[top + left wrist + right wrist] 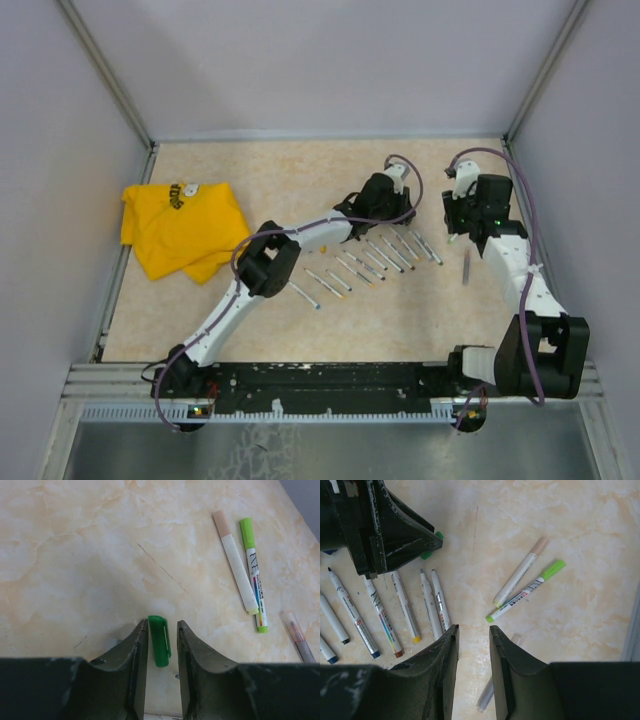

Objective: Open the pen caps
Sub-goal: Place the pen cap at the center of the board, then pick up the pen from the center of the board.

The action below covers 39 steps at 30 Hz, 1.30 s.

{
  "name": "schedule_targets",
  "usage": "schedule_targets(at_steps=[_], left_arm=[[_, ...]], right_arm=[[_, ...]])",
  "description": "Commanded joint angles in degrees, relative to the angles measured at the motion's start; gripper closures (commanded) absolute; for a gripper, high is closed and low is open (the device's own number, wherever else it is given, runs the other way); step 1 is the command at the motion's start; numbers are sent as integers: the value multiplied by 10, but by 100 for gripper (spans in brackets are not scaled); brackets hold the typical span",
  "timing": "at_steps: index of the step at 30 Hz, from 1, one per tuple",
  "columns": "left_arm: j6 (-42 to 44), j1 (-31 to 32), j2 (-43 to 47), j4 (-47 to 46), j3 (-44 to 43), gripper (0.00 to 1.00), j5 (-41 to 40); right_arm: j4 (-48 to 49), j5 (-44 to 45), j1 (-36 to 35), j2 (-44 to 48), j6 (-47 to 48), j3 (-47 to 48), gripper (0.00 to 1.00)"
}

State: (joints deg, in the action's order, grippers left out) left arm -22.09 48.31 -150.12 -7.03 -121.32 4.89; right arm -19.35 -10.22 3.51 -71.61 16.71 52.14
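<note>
A green pen cap (160,641) lies on the table between the fingers of my left gripper (162,624). The jaws stand apart, with a gap on the cap's right side. The cap's green edge (426,555) also peeks out under that gripper in the right wrist view. To the right lie a pen with a beige cap (235,562) and one with a lime cap (253,570). My right gripper (473,628) hangs open and holds nothing, above a grey pen (487,695). In the top view the left gripper (378,200) is at the far end of the pen row (370,262).
Several uncapped pens (405,610) lie side by side left of the right gripper. A crumpled yellow cloth (180,228) sits at the table's left side. A small orange cap (325,245) lies by the left forearm. Walls enclose the table on three sides.
</note>
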Motion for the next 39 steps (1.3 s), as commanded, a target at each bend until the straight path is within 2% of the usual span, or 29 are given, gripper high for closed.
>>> schedule_targets(at_steps=[1, 7, 10, 14, 18, 21, 26, 31, 36, 39], left_arm=[[11, -4, 5, 1, -22, 65, -7], [22, -4, 45, 4, -15, 58, -7], [27, -4, 102, -19, 37, 56, -5], [44, -4, 225, -106, 183, 52, 7], [83, -5, 394, -218, 388, 47, 56], [102, -7, 513, -296, 576, 39, 66], [100, -11, 674, -359, 798, 23, 45], [82, -24, 796, -348, 938, 12, 26], [68, -34, 917, -294, 1011, 1, -26], [74, -38, 970, -265, 1034, 0, -52]], right_arm=[[21, -5, 3, 17, -3, 4, 69], [19, -10, 5, 19, -3, 3, 69], [18, -24, 16, 23, -7, 3, 69], [13, -53, 35, 27, -12, 2, 69], [8, -84, 52, 28, -12, 1, 69], [10, -100, 55, 32, -10, -2, 69], [9, -131, 56, 34, -10, -5, 69], [0, -162, 56, 23, -8, -1, 69], [-10, -197, 55, 13, -6, 11, 68], [-17, -212, 56, 8, -4, 23, 68]])
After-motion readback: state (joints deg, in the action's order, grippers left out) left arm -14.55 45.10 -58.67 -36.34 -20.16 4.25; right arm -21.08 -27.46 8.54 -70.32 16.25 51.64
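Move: Between the left hand's parted fingertips lies the green cap, right at the hand point and about 1 cm below. From that hand, the uncapped green pen is centred about 8 cm back and 5 to the right; the pink-capped pen is level and 11 to the right. The blue-ended pen closing the row's left end lies some 20 cm back and 28 to the left. From the right hand the cap is about 8 cm ahead, 9 left and 10 below. Spreading its already parted fingers to fully wide, the left hand lingers over the green cap, then lifts clear about 20 cm while sweeping left and back over the pen row, dips partway and ends some 28 cm left, 21 back and 13 higher, fingers tipped up roughly 20 degrees. The right hand eases slightly right, then left to finish about 2 cm left, its wrist turning. ##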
